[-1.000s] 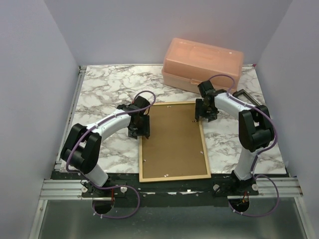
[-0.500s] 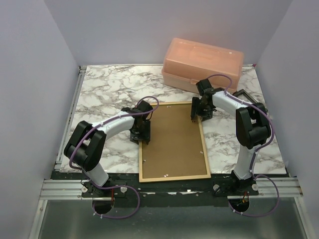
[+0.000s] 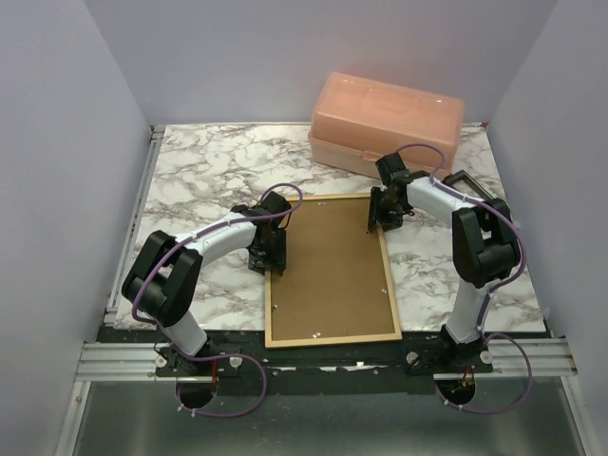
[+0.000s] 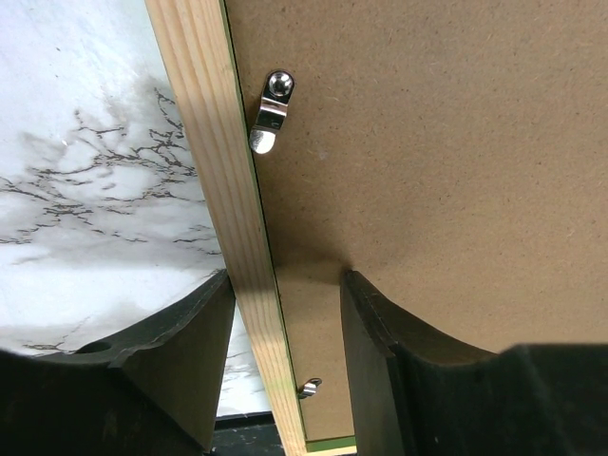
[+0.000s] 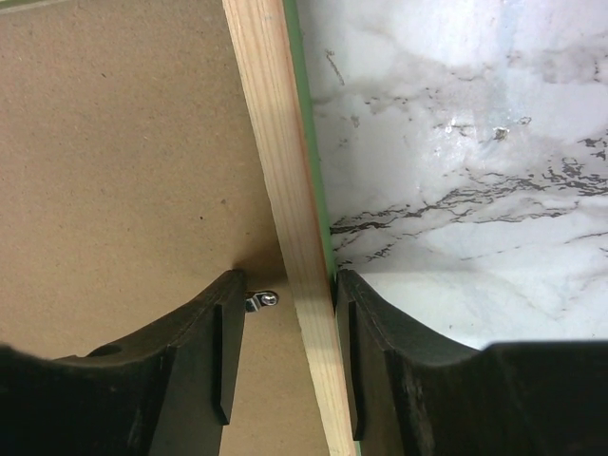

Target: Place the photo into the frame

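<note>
The frame (image 3: 332, 338) lies face down on the marble table, its pale wood back up, with a brown backing panel (image 3: 332, 275) set in it. My left gripper (image 3: 269, 255) is over the left rail (image 4: 214, 161). It is open (image 4: 285, 280), one finger outside over marble and one on the panel, with a gap only on the panel side. My right gripper (image 3: 383, 215) straddles the right rail (image 5: 275, 123). It is open (image 5: 290, 280), its outer finger against the green edge and its inner finger apart from the rail. The photo is hidden.
A peach plastic box (image 3: 388, 119) stands at the back right, just behind my right arm. A small dark object (image 3: 463, 180) lies by the right wall. Metal clips (image 4: 269, 109) (image 5: 261, 300) sit on the panel near the rails. Walls close in on both sides.
My left gripper has slid a little toward me and onto the frame's left rail. My right gripper has shifted slightly left over the right rail. The frame has stayed in place.
</note>
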Robot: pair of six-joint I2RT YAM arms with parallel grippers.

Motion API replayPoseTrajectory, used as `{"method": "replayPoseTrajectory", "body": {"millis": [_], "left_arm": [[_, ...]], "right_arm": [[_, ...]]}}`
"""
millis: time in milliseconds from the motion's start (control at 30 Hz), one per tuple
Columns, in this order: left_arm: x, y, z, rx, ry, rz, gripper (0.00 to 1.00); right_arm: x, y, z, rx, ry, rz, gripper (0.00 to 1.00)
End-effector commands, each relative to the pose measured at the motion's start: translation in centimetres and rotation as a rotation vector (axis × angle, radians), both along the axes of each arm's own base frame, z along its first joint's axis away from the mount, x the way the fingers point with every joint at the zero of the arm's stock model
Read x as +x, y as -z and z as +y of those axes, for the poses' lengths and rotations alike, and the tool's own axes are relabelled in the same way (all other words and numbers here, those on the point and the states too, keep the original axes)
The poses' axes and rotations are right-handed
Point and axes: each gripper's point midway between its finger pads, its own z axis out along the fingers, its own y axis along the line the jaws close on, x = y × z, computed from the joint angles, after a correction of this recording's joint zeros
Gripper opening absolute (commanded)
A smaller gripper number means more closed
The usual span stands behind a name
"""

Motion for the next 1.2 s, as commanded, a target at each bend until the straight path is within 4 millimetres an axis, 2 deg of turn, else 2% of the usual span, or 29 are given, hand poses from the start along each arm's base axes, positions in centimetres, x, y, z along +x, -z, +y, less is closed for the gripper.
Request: {"method": "replayPoseTrajectory", "body": {"millis": [0, 100, 433, 567, 700, 833, 1067, 1167], "left_arm": [[-0.1, 0.6, 0.4, 0.025, -0.011, 0.001, 0.48], [-0.2, 0.7, 0.4, 0.026, -0.014, 0.003, 0.48], [-0.2, 0.6, 0.4, 0.026, -0.014, 0.006, 0.48], [-0.3, 0.7, 0.4, 0.027, -0.016, 0.007, 0.48], [-0.4, 0.6, 0.4, 0.026, -0.018, 0.006, 0.48], [-0.3, 0.7, 0.4, 0.025, -0.021, 0.007, 0.47], [-0.3, 0.2, 0.4, 0.019, -0.026, -0.001, 0.48], [-0.2, -0.3, 0.8, 0.035, -0.034, -0.023, 0.49]], "right_arm": [[-2.7, 0.5, -1.5, -0.066, -0.020, 0.068, 0.47], [-2.9, 0.3, -1.7, -0.074, -0.026, 0.067, 0.42], [-2.9, -0.3, -1.3, -0.052, -0.047, 0.054, 0.42], [-3.2, 0.0, -1.3, -0.054, -0.065, 0.071, 0.35], [-3.5, -0.2, -1.4, -0.062, -0.072, 0.064, 0.15], [-3.6, -0.2, -2.2, -0.126, -0.070, 0.052, 0.00], [-3.3, -0.8, -2.5, -0.159, -0.063, 0.032, 0.00], [-2.8, -2.1, -2.4, -0.148, -0.052, -0.003, 0.06]]}}
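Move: The frame lies back up under both hands. Its right bar is already between the right hand's open fingers, at fingertip height. A small metal clip sits about 2 cm left and 1 cm back of that hand, and the brown backing's middle some 12 cm left and 12 cm back. The left hand straddles the left bar, whose nearest stretch is about 1 cm to its left; the right hand's stretch lies roughly 27 cm right and 13 cm ahead. Right hand edges about 2 cm back and right, closing to pinch the frame's right bar; left stays still. ##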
